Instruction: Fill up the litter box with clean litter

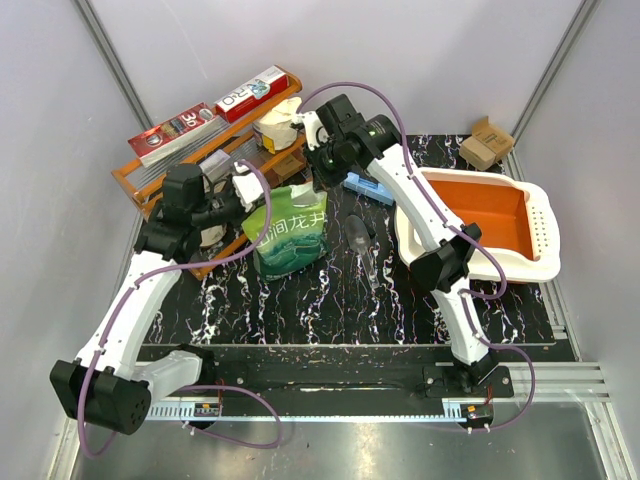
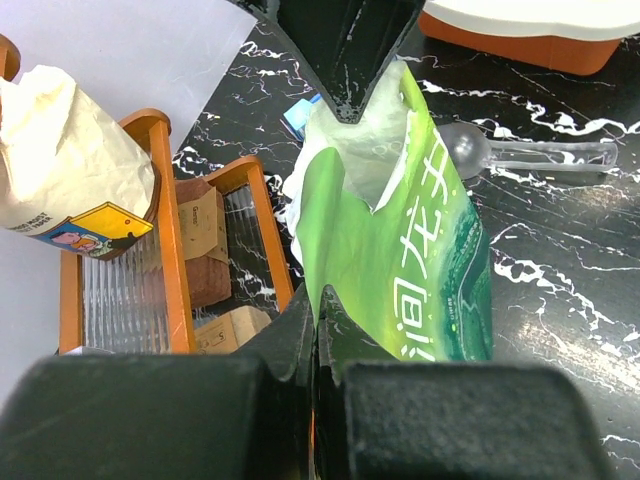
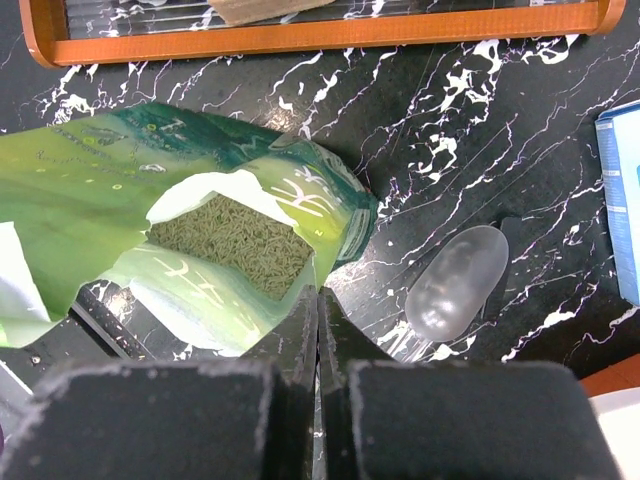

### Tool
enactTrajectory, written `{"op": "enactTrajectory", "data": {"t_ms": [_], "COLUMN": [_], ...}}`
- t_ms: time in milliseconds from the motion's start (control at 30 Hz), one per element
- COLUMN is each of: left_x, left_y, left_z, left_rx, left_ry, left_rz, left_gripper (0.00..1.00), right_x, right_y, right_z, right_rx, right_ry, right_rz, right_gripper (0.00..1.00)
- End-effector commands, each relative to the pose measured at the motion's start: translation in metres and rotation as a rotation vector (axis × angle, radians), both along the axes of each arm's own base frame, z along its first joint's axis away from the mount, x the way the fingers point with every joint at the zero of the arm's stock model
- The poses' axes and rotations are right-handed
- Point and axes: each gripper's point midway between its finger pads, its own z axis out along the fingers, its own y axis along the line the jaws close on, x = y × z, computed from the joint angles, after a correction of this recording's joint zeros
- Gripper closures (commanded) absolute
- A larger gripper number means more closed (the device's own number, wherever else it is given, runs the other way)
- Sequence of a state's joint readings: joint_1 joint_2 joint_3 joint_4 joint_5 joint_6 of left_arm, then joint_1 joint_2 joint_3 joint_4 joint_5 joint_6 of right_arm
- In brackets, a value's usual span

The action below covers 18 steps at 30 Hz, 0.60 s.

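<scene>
The litter box (image 1: 490, 218), white-rimmed and orange inside, lies tilted at the right with nothing in it. A glossy green pouch (image 1: 290, 232) stands in the middle, its top torn open. Clean litter (image 3: 240, 240) shows inside it as pale granules. My left gripper (image 2: 318, 320) is shut on the pouch's near-left edge. My right gripper (image 3: 318, 292) is shut on the rim at the opposite side of the mouth. In the top view the left gripper (image 1: 250, 195) and right gripper (image 1: 320, 178) flank the pouch's top.
A clear plastic scoop (image 1: 362, 240) lies on the black marbled table just right of the pouch. An orange wire rack (image 1: 215, 140) with boxes and a paper bag fills the back left. A blue box (image 1: 365, 187) and a cardboard box (image 1: 485, 145) sit behind.
</scene>
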<state>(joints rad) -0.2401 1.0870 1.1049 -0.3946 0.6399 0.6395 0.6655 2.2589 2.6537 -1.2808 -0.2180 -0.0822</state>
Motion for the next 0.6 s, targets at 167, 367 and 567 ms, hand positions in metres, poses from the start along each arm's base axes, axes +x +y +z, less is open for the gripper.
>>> {"op": "enactTrajectory", "data": {"t_ms": [167, 367, 567], "left_x": [0.007, 0.017, 0.005], "left_y": [-0.008, -0.009, 0.003], "left_z": [0.117, 0.081, 0.101], "left_rx": [-0.158, -0.138, -0.252], "left_ry": [-0.372, -0.219, -0.190], "left_rz": [-0.020, 0.002, 0.107], "left_gripper": [1.00, 0.82, 0.32], "right_x": [0.012, 0.036, 0.046], "right_y": [0.001, -0.018, -0.072], "right_z": [0.043, 0.072, 0.072], "right_rx": [0.079, 0.152, 0.119], "right_ry": [-0.132, -0.184, -0.162], "right_rz": [-0.008, -0.125, -0.185], "right_gripper": [1.00, 0.92, 0.37]}}
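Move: The litter bag stands between the hands, its middle about 9 cm right and 3 cm back of the left hand, some 10 cm below. From the right hand it lies roughly 6 cm left and 7 cm back, 9 cm below. The clear scoop lies about 10 cm to the right hand's right and 9 cm back; the blue box 12 cm right and 5 cm ahead, both some 20 cm down. Both hands open, releasing the bag's rim; the right retreats forward, right and up about 5 cm, the left rises. ##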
